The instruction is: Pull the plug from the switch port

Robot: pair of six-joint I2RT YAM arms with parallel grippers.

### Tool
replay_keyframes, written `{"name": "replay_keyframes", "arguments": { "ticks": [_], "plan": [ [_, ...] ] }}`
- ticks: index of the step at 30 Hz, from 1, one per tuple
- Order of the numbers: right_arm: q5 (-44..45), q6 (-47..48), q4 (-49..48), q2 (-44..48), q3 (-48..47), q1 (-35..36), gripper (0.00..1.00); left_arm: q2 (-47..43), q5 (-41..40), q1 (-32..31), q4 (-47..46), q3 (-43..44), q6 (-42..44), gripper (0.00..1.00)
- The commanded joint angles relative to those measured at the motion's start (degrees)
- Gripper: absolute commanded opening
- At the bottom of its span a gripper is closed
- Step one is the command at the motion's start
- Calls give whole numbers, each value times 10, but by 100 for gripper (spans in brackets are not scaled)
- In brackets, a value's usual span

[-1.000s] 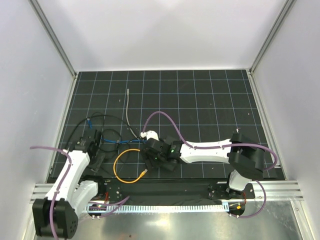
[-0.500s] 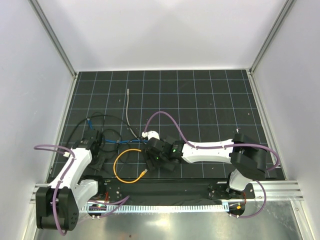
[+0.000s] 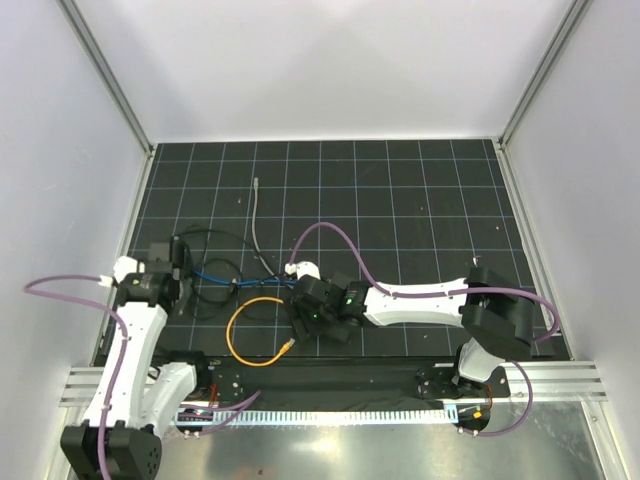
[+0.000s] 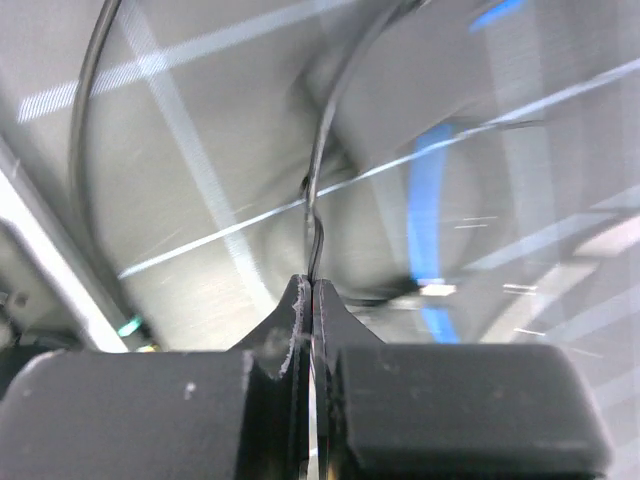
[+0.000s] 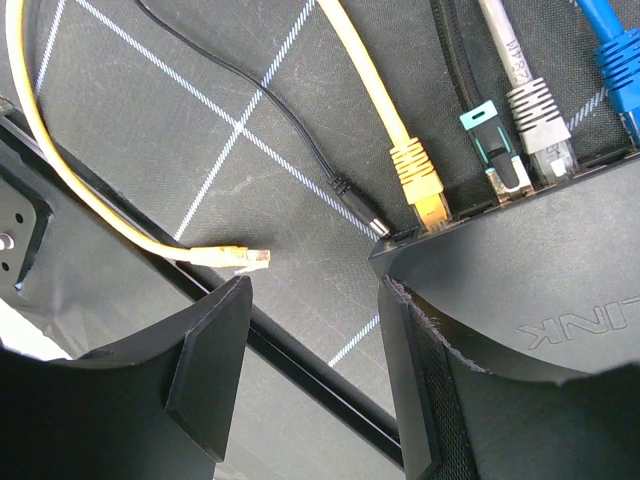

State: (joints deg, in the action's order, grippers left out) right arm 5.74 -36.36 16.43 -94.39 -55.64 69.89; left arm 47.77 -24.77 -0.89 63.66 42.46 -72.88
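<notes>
The flat black switch [image 5: 540,270] lies at the right of the right wrist view. Its near edge holds a thin black plug [image 5: 360,208], a yellow plug [image 5: 420,180], a teal one [image 5: 495,150], a grey one [image 5: 538,120] and a blue one [image 5: 620,70]. My right gripper [image 5: 312,290] is open, one finger resting against the switch and nothing between the fingers. In the top view the right gripper [image 3: 302,314] covers most of the switch [image 3: 335,332]. My left gripper [image 4: 312,285] is shut on a thin black cable [image 4: 316,215]. The left gripper [image 3: 180,262] is at the mat's left side.
A loose yellow plug end [image 5: 235,257] lies on the mat by my right gripper's left finger. The yellow cable [image 3: 240,320] loops near the front rail [image 3: 330,375]. A blue cable [image 3: 215,275] and a grey cable [image 3: 256,215] trail across the gridded mat.
My left gripper has gone from open to shut on the thin black cable, and the left arm has reached further up the mat. The right arm has hardly moved.
</notes>
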Motion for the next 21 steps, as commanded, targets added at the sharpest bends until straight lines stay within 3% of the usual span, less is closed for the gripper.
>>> {"name": "replay_keyframes", "arguments": {
  "ticks": [1, 8, 13, 21],
  "plan": [
    [-20, -16, 71, -51, 45, -2, 61, -27, -74, 4, 24, 100, 66, 0],
    [-32, -26, 48, -80, 60, -9, 61, -21, -106, 4, -7, 263, 172, 0],
    [-31, -33, 35, -94, 66, -12, 61, 15, -42, 4, -76, 354, 258, 0],
    [-23, -29, 48, -86, 51, -17, 61, 85, 12, 4, -110, 446, 322, 0]
  ]
}}
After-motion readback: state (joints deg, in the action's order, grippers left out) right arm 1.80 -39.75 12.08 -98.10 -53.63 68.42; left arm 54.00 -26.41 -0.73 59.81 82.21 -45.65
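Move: Some 28 cm to the left hand's right, 5 cm nearer the base and 10 cm below, the black power plug lies at the switch's near left corner; a loose blue plug is about 12 cm straight ahead, 10 cm down. From the right hand that black plug is about 4 cm ahead, 2 cm left, 3 cm below. The yellow plug in its port is 5 cm ahead and 1 cm left, the switch 5 cm ahead and 6 cm right, and the loose yellow plug 4 cm left, 1 cm back. Rising fast by about 23 cm and easing some 7 cm forward, the left hand keeps its shut fingers on the thin black cable and carries it up, away from the switch, the fingers swinging outward about 25 degrees and turning somewhat clockwise. Beside the switch's corner the right hand sinks about 2.5 cm, fingers staying open, then holds there. ##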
